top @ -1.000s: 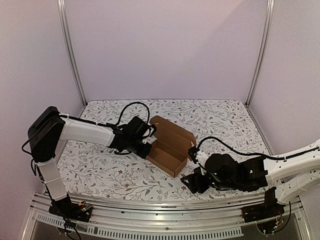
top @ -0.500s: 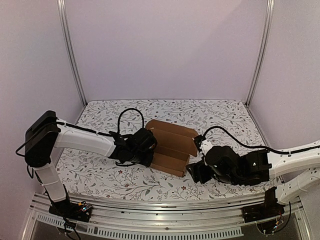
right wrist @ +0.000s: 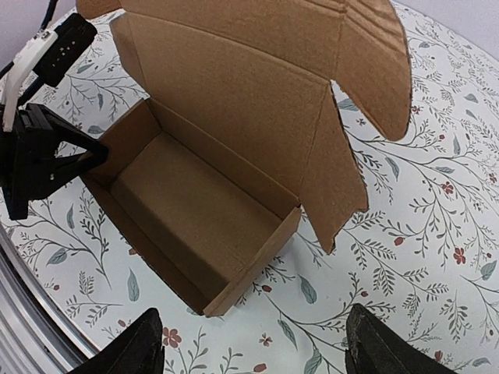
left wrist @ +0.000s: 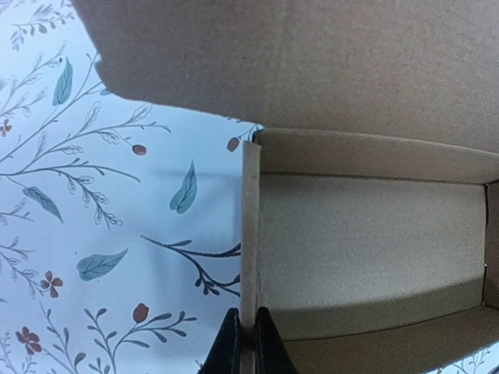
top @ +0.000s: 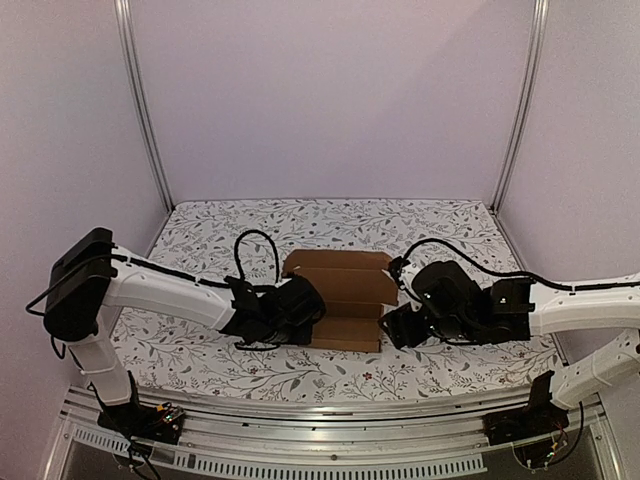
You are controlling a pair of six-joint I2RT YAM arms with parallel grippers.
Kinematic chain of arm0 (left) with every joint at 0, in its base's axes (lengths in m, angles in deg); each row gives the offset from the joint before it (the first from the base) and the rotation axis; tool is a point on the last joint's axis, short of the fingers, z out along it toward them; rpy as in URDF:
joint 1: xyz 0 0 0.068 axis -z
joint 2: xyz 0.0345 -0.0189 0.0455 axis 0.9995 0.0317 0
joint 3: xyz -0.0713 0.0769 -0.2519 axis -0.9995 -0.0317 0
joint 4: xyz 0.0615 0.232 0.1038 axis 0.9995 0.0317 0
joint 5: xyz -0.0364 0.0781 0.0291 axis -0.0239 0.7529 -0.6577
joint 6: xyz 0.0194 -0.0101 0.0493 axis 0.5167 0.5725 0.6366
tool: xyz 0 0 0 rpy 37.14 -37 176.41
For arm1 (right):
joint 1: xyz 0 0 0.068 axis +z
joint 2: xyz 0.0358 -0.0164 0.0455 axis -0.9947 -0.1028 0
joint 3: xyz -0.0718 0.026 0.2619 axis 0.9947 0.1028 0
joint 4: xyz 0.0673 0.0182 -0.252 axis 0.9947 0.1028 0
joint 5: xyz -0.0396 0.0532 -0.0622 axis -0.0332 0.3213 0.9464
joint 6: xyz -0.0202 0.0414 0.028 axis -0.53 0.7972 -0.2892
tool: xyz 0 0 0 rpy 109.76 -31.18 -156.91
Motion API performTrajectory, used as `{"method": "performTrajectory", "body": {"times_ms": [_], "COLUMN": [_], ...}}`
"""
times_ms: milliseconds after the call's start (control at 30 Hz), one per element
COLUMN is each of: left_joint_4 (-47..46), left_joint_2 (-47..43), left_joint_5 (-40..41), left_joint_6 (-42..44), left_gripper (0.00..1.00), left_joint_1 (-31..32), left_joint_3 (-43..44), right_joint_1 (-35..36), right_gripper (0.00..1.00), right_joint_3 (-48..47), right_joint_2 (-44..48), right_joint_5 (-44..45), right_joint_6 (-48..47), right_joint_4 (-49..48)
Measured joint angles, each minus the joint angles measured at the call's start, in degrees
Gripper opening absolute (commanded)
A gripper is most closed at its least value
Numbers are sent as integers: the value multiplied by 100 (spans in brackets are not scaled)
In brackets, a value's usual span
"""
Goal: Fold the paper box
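The paper box (top: 345, 300) is plain brown cardboard, formed into an open oblong tray with its lid flap (top: 340, 272) standing open behind it, in the middle of the table. My left gripper (top: 312, 312) is shut on the box's left end wall; in the left wrist view the thin wall (left wrist: 249, 257) runs down between the fingers of that gripper (left wrist: 247, 351). My right gripper (top: 393, 328) is open and empty just off the box's right end. In the right wrist view the box (right wrist: 195, 210) lies ahead of the spread right gripper (right wrist: 253, 354), apart from its fingertips (right wrist: 140, 347).
The table (top: 450, 235) has a white floral cloth. Pale walls with metal corner posts (top: 140, 100) close it in at back and sides. A metal rail (top: 330, 440) runs along the near edge by the arm bases. Black cables loop over both arms.
The box has been turned from a diagonal to square with the table's front edge. My left gripper went nearer with it. My right gripper moved up toward the box's right end.
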Motion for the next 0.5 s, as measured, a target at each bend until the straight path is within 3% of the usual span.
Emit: {"method": "performTrajectory", "body": {"times_ms": [33,233,500], "left_joint_4": [33,385,699], "left_joint_2": [0,0,-166], "left_joint_5": [4,-7,107], "left_joint_6": [-50,-308,-393], "left_gripper": [17,31,45], "left_joint_1": [24,164,210], "left_joint_3": [9,13,-9], "right_joint_1": [-46,-328,-824], "right_gripper": [80,81,81], "right_joint_3": [0,-72,-83], "right_joint_2": [-2,-2,-2], "right_joint_5": [-79,-531,-1185], "right_joint_6": [-59,-337,-592], "right_joint_4": [15,39,-57]}}
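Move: My left fingers are shut on the paper box's left wall near its front end; the tray's middle is about 4 cm ahead of them, 8 cm to their right and 2 cm below. From my left hand the raised lid's middle lies roughly 11 cm ahead, 8 cm right and 4 cm up. From my open right hand the lid's middle is some 13 cm ahead, 11 cm left and 5 cm below, the tray's about 6 cm ahead, 11 cm left and 11 cm below. With my left hand I ease back about 2 cm and then more to the left, dipping slightly and coming up again, while its fingers open from their pinch to nearly half wide, the left wall staying between them. My right hand, held open above and clear of the tray, creeps about 2 cm forward towards the raised lid, turning slightly. ##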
